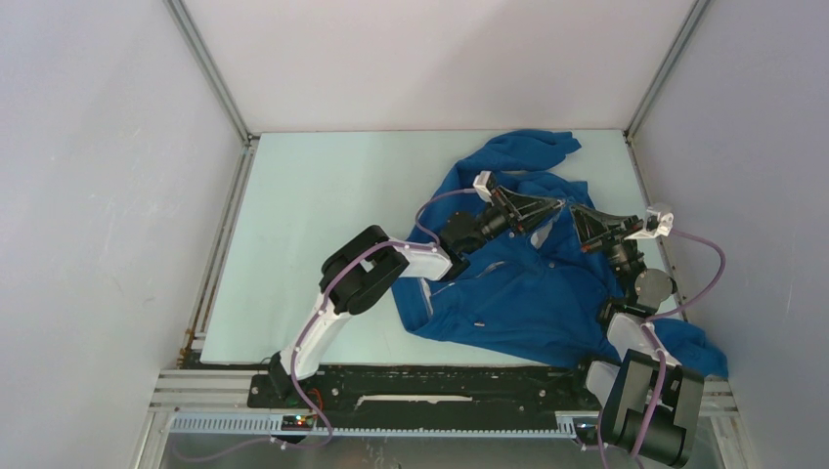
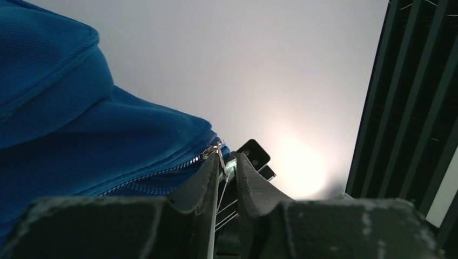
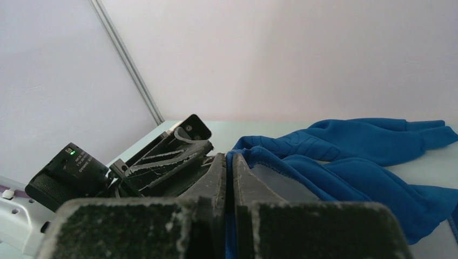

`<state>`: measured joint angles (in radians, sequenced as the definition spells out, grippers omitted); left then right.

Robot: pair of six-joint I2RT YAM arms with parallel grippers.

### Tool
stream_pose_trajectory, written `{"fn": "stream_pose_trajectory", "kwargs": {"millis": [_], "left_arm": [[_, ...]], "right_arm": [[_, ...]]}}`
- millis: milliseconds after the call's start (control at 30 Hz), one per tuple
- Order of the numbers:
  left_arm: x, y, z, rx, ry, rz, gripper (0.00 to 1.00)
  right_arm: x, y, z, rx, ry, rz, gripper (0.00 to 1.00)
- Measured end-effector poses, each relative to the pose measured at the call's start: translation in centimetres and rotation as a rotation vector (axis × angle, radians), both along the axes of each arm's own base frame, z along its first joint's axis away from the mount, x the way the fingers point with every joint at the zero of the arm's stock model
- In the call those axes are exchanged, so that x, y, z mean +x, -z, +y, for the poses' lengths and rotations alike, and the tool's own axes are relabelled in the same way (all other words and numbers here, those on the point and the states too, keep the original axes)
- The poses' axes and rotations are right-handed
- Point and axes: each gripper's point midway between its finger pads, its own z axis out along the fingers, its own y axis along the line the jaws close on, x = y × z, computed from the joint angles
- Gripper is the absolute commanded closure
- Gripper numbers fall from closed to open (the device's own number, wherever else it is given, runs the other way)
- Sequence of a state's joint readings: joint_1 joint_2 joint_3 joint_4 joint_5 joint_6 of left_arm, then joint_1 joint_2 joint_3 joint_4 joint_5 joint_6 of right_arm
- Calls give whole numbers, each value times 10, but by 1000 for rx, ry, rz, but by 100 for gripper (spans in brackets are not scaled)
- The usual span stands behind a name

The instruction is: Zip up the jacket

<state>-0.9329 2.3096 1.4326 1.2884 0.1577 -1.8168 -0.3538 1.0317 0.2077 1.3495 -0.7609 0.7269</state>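
Observation:
The royal-blue jacket [image 1: 528, 293] lies crumpled at the right of the table, one sleeve reaching the far edge. My left gripper [image 1: 559, 205] and right gripper [image 1: 579, 213] meet tip to tip over its collar end. In the left wrist view the left gripper [image 2: 228, 157] is shut on the metal zipper pull [image 2: 220, 154] at the top of the silver zipper teeth [image 2: 162, 172], with blue fabric [image 2: 81, 135] to the left. In the right wrist view the right gripper [image 3: 229, 159] is shut on the jacket's blue front edge [image 3: 254, 156], with pale lining [image 3: 281, 186] beside it.
The pale green table top [image 1: 323, 225] lies to the left of the jacket. White walls and metal corner posts [image 1: 210, 73] enclose the cell, and the right wall stands close to the right arm. A purple cable [image 1: 709, 269] loops beside the right arm.

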Motion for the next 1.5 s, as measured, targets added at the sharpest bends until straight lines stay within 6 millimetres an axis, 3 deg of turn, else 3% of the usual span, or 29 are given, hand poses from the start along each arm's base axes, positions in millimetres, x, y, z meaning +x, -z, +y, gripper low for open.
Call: {"fn": "stream_pose_trajectory", "kwargs": {"millis": [233,667,767,867,1067,1300,1500], "left_arm": [[0,-8,0,-20,4,-6,80],[2,1,-4,17,6,19,82],[2,3,-5,25,9,23,88],[2,5,-6,34,12,27,100],[0,9,-9,57,33,19,100],[-15,46,-2,261,75,39,100],[-23,62,-2,400,92,3,100]], "right_arm": [[0,0,0,-1,-3,1,100],[0,0,0,1,-2,2,100],[-1,0,0,1,-2,0,100],[-1,-1,0,0,-2,-2,100],[-1,-2,-1,-1,5,-5,100],[3,0,-23,30,113,36,100],[9,8,-54,129,216,102,100]]}}
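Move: The zipper pull hangs right at the left gripper's parted fingertips, about 1 cm to the right and level in height. The jacket's zip end, still pinched by the right gripper, is some 3 cm to the right of the left hand. The zip line on the lying jacket is roughly 12 cm back, 10 cm left and 20 cm below; the far sleeve is about 18 cm ahead, 4 cm right and 22 cm below. From the right hand, the pull is about 2 cm left, level. Hold the left gripper almost in place and shut its fingers on the zipper pull, then drag the pull down about 6 cm and slightly back, away from the right gripper, letting the fingertips dip some 20 degrees to near level. As that pull starts, draw the right gripper about 5 cm to the right with a slight clockwise turn, keeping its pinch on the zip end. ##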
